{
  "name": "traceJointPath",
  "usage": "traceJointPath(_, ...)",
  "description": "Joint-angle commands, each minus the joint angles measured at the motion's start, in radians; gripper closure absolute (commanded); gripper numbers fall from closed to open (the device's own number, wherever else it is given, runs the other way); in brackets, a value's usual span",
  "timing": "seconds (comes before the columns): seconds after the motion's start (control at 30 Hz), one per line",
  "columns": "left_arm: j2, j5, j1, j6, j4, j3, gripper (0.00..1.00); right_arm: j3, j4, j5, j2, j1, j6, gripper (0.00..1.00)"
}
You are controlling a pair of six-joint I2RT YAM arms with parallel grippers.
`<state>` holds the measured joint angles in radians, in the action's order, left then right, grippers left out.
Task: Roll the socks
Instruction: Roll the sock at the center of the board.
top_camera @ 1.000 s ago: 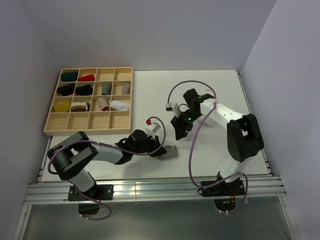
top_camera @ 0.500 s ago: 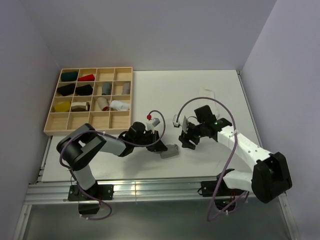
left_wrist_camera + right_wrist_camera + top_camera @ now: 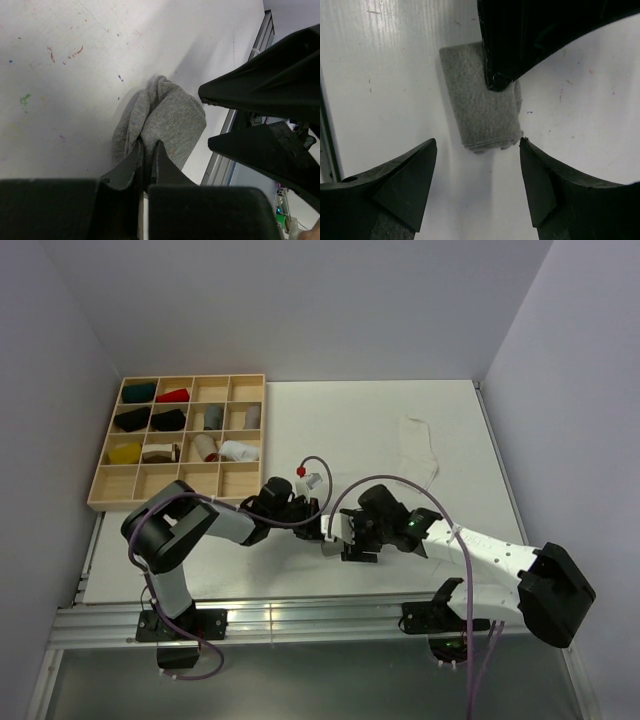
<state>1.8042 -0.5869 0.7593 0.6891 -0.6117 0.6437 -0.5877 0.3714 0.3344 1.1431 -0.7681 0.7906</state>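
The grey sock (image 3: 167,117), bunched into a short roll, lies near the table's front edge. My left gripper (image 3: 147,150) is shut on its near fold. My right gripper (image 3: 477,142) is open, its two fingers standing wide on either side of the grey sock's (image 3: 480,115) free end, not touching it. In the top view the right gripper (image 3: 348,537) meets the left gripper (image 3: 312,530) over the grey sock (image 3: 330,547), which is mostly hidden. The white sock (image 3: 420,445) lies flat at the back right, away from both grippers.
A wooden tray (image 3: 150,503) with many compartments stands at the back left, holding small red, yellow, green, black and grey cloth bundles. The table's front rail (image 3: 220,160) runs just beyond the grey sock. The right arm's cable loops above the sock.
My right arm swung from mid-table down to the front, opened its jaws wider and came around the grey sock. The white sock is now uncovered. The left gripper kept its hold.
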Motion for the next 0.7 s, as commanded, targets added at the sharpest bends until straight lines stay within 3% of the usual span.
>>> traceJointPath(0.0, 0.076, 0.052, 0.003, -0.059, 0.207, -0.029, 1.00, 0.017, -0.107, -0.073, 0.007, -0.042, 0.021, 0.25)
traceJointPath(0.33, 0.106, 0.012, -0.002, -0.063, 0.216, -0.007, 1.00, 0.016, -0.144, -0.123, 0.108, -0.103, 0.035, 0.29)
traceJointPath(0.53, 0.109, -0.033, -0.017, -0.066, 0.210, -0.006, 1.00, -0.003, -0.137, -0.136, 0.164, -0.102, 0.035, 0.47)
traceJointPath(0.67, 0.110, -0.051, -0.023, -0.063, 0.201, -0.003, 1.00, -0.020, -0.120, -0.129, 0.190, -0.102, 0.033, 0.66)
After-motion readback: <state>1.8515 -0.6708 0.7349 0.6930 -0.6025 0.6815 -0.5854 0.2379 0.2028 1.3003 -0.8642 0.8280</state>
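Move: The grey sock, a small folded bundle, has its middle about 4 cm to the right hand's left, roughly 1 cm ahead and 4 cm below. The left fingertips, already pinching it, are some 6 cm left, 3 cm ahead and 2 cm below the right hand; the white sock lies about 22 cm ahead and 17 cm right of the right hand, 5 cm down. From the left hand, the grey bundle's middle is about 3 cm right, 2 cm back and 1 cm below. The grey sock's right-hand end is taken between the right fingers: wide open, that hand eases left a little over 1 cm, then sinks about 3 cm, creeping forward 1 cm late on. As it nears the bottom the fingers close to around half their starting gap and pinch the two sides of the end, while the left hand stays put and keeps its grip. ##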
